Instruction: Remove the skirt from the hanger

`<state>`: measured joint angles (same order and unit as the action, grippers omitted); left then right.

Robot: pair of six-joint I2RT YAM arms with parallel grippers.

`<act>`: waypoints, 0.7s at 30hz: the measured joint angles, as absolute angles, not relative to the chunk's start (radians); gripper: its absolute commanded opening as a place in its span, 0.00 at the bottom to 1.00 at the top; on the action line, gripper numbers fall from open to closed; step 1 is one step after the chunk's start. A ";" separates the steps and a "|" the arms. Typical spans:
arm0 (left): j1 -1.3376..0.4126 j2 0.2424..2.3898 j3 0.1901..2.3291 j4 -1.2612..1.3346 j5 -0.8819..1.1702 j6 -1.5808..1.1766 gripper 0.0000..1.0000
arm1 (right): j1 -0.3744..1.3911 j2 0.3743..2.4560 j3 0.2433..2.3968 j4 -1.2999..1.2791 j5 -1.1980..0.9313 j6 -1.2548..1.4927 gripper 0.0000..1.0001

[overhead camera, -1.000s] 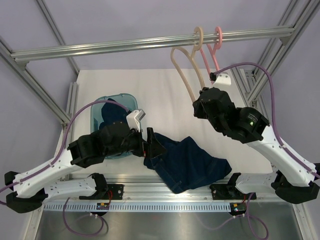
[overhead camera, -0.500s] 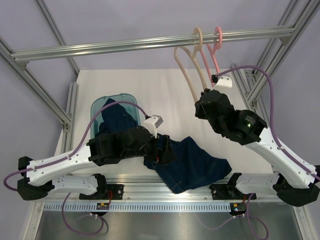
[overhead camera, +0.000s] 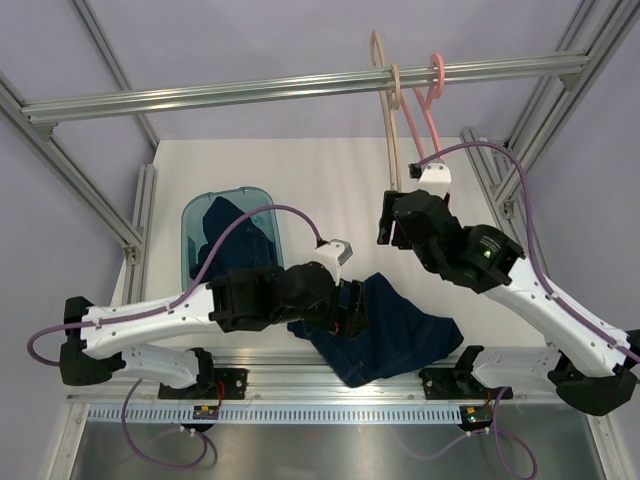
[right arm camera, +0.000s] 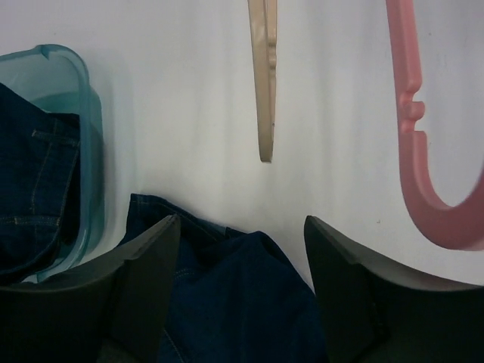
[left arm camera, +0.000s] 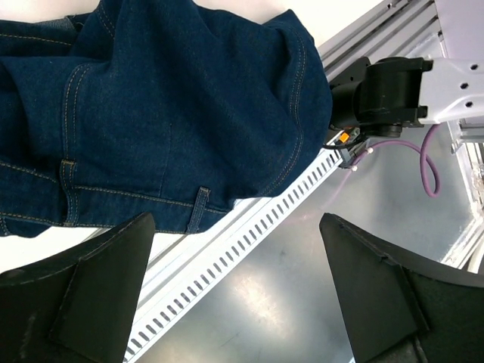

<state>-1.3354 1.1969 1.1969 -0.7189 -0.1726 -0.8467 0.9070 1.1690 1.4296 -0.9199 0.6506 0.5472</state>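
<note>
The dark denim skirt (overhead camera: 395, 325) lies crumpled at the table's near edge, off the hanger; it also fills the top of the left wrist view (left arm camera: 151, 113). The beige hanger (overhead camera: 392, 110) hangs bare from the top rail, turned edge-on, and its lower end shows in the right wrist view (right arm camera: 263, 76). My right gripper (overhead camera: 389, 228) is open just below that hanger, touching nothing, with the skirt (right arm camera: 242, 302) under its jaws (right arm camera: 242, 223). My left gripper (overhead camera: 345, 305) hovers open over the skirt's near-left edge, its fingers (left arm camera: 113, 280) wide apart and empty.
A pink hanger (overhead camera: 425, 100) hangs on the same rail beside the beige one, also seen in the right wrist view (right arm camera: 423, 151). A teal bin (overhead camera: 262, 200) at the left holds more dark denim. The slotted front rail (left arm camera: 249, 234) and right arm base (left arm camera: 386, 94) lie below the left gripper.
My right gripper has opened and let go of the beige hanger, which has swung edge-on. The left arm has moved right, over the skirt.
</note>
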 measured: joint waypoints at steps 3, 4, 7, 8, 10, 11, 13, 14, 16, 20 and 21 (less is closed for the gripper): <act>-1.336 1.232 1.214 -0.718 -0.178 -0.846 0.96 | 0.907 1.107 1.423 -0.892 0.633 0.500 0.84; -1.336 1.246 1.220 -0.719 -0.180 -0.846 0.96 | 0.907 1.084 1.423 -0.880 0.630 0.481 0.86; -1.337 1.292 1.242 -0.719 -0.186 -0.845 0.97 | 0.907 1.022 1.430 -0.863 0.617 0.439 0.90; -1.338 1.312 1.253 -0.726 -0.190 -0.844 0.97 | 0.907 1.004 1.437 -0.862 0.615 0.429 0.92; -1.339 1.355 1.279 -0.736 -0.198 -0.842 0.99 | 0.907 0.971 1.459 -0.865 0.609 0.414 0.93; -1.339 1.374 1.291 -0.742 -0.202 -0.841 0.99 | 0.907 0.953 1.470 -0.867 0.608 0.411 0.93; -1.340 1.432 1.332 -0.762 -0.212 -0.834 0.99 | 0.907 0.914 1.492 -0.875 0.608 0.410 0.94; -1.340 1.462 1.351 -0.766 -0.213 -0.830 0.99 | 0.907 0.889 1.504 -0.884 0.608 0.410 0.94; -1.340 1.522 1.391 -0.775 -0.212 -0.818 0.99 | 0.907 0.831 1.528 -0.904 0.609 0.411 0.94; -1.340 1.667 1.473 -0.790 -0.215 -0.793 0.99 | 0.907 0.691 1.581 -0.950 0.608 0.416 0.94; -1.340 1.712 1.501 -0.804 -0.219 -0.788 0.99 | 0.907 0.665 1.593 -0.958 0.608 0.419 0.94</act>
<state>-1.3399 1.7119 1.5009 -0.8043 -0.2192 -0.7883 0.9070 0.6651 1.5932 -0.9577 0.6079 0.4191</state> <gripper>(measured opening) 0.985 0.935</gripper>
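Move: The skirt lies spread on the table below the left hand, its middle about 7 cm to that hand's right, 3 cm ahead and some 21 cm down; the bin stands roughly 27 cm left and 22 cm ahead. From the right hand the skirt is about 14 cm back, 2 cm right and 29 cm down, while the tan hanger is about 12 cm ahead and 8 cm up, the pink one 10 cm ahead, 8 cm right and 8 cm up. Down and to the right, a touch forward, the left hand sinks about 8 cm towards the skirt with fingers still wide open, tipping nearly 20 degrees steeper and speeding up, not yet shown touching the cloth. Meanwhile the right hand rises some 15 cm while backing away rightward from the hangers, opening wider and tilting up, its left side lifting. ##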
